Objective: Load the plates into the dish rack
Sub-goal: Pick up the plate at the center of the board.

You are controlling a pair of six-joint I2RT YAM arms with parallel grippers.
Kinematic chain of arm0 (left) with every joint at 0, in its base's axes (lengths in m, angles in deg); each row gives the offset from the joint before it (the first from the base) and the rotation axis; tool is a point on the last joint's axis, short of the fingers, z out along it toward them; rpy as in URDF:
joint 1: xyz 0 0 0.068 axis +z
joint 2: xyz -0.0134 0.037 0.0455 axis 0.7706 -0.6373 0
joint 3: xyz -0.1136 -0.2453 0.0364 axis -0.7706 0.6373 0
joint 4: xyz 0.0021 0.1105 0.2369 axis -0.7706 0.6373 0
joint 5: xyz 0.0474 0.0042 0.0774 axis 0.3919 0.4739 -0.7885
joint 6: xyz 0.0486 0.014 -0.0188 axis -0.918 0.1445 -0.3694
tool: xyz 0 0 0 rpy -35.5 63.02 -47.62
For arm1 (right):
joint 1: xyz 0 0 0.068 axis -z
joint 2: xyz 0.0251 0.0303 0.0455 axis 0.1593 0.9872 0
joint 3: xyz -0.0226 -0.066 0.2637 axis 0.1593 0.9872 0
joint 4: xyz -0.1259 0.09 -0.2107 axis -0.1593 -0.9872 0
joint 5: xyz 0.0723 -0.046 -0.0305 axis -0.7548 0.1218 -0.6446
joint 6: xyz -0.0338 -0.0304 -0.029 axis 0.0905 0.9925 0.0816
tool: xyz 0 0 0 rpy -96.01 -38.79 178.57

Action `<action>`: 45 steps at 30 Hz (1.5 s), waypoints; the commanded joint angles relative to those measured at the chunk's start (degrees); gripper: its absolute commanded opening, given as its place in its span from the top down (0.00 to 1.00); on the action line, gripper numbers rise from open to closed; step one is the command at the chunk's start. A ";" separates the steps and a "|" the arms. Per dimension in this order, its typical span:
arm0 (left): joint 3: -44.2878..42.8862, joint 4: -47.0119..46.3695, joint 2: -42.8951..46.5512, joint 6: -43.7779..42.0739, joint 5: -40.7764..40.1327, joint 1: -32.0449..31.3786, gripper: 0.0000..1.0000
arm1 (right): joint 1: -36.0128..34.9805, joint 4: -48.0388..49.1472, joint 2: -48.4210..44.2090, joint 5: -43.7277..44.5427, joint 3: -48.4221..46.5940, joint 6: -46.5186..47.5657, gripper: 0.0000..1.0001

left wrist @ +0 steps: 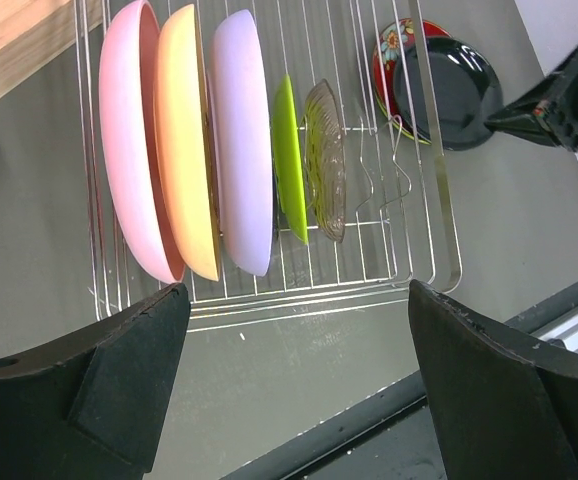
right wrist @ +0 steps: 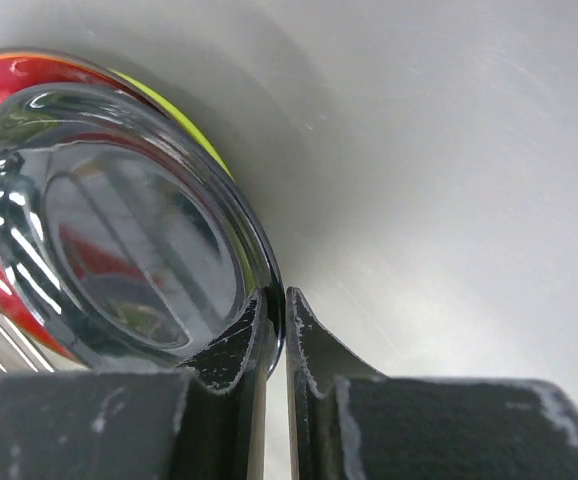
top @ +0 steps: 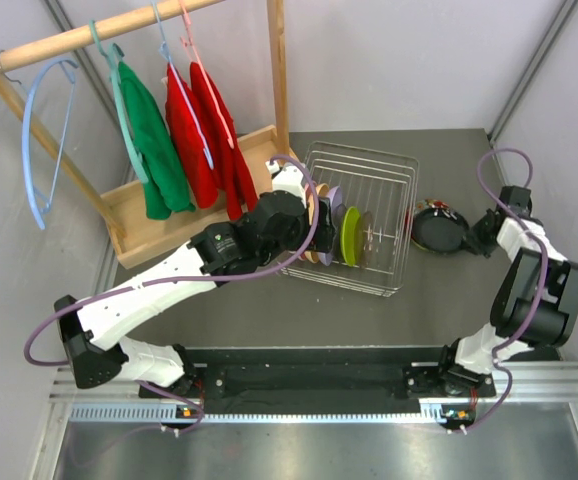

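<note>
The dish rack holds a row of plates on edge: pink, orange-tan, lavender, lime green and clear. To the right of the rack a dark plate lies on a red plate. My right gripper is shut on the dark plate's right rim, one finger inside and one outside. My left gripper stands open high above the rack's left part, holding nothing.
A wooden clothes stand with hangers, a green garment and red garments fills the back left, close to the left arm. A grey wall rises just right of the plates. The dark front rail runs between the arm bases.
</note>
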 commanded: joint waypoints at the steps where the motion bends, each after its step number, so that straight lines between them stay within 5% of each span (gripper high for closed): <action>1: 0.34 -2.39 1.10 0.61 0.60 0.28 0.06 | 2.22 -3.24 -6.49 4.44 1.78 1.07 1.00; 21: 0.61 -4.93 0.66 1.49 3.15 0.54 0.05 | 10.93 -0.34 -20.12 -16.05 2.76 -3.33 1.00; 45: 0.60 -11.09 -2.59 3.78 11.93 4.49 0.01 | 8.04 -5.62 -37.08 -37.04 0.46 -6.40 1.00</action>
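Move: The right fingers already pinch the black plate by its right rim; its middle is about 6 cm to their left and 2 cm farther out. The dish rack's free slots lie some 17 cm left and level ahead, slightly higher. The clear plate stands about 20 cm left. The red floral plate is under the black one, 7 cm left, 3 cm out. From the left hand those slots are 11 cm right, 8 cm ahead and 22 cm below. Keep the right gripper shut on the black plate's rim and lift it some 18 cm off the red floral plate, drawing back about 4 cm; edge right at first, then swing left as it climbs, tipping the fingers up about 30 degrees. Late on, ease the wide-open left gripper slightly right and forward above the rack. ##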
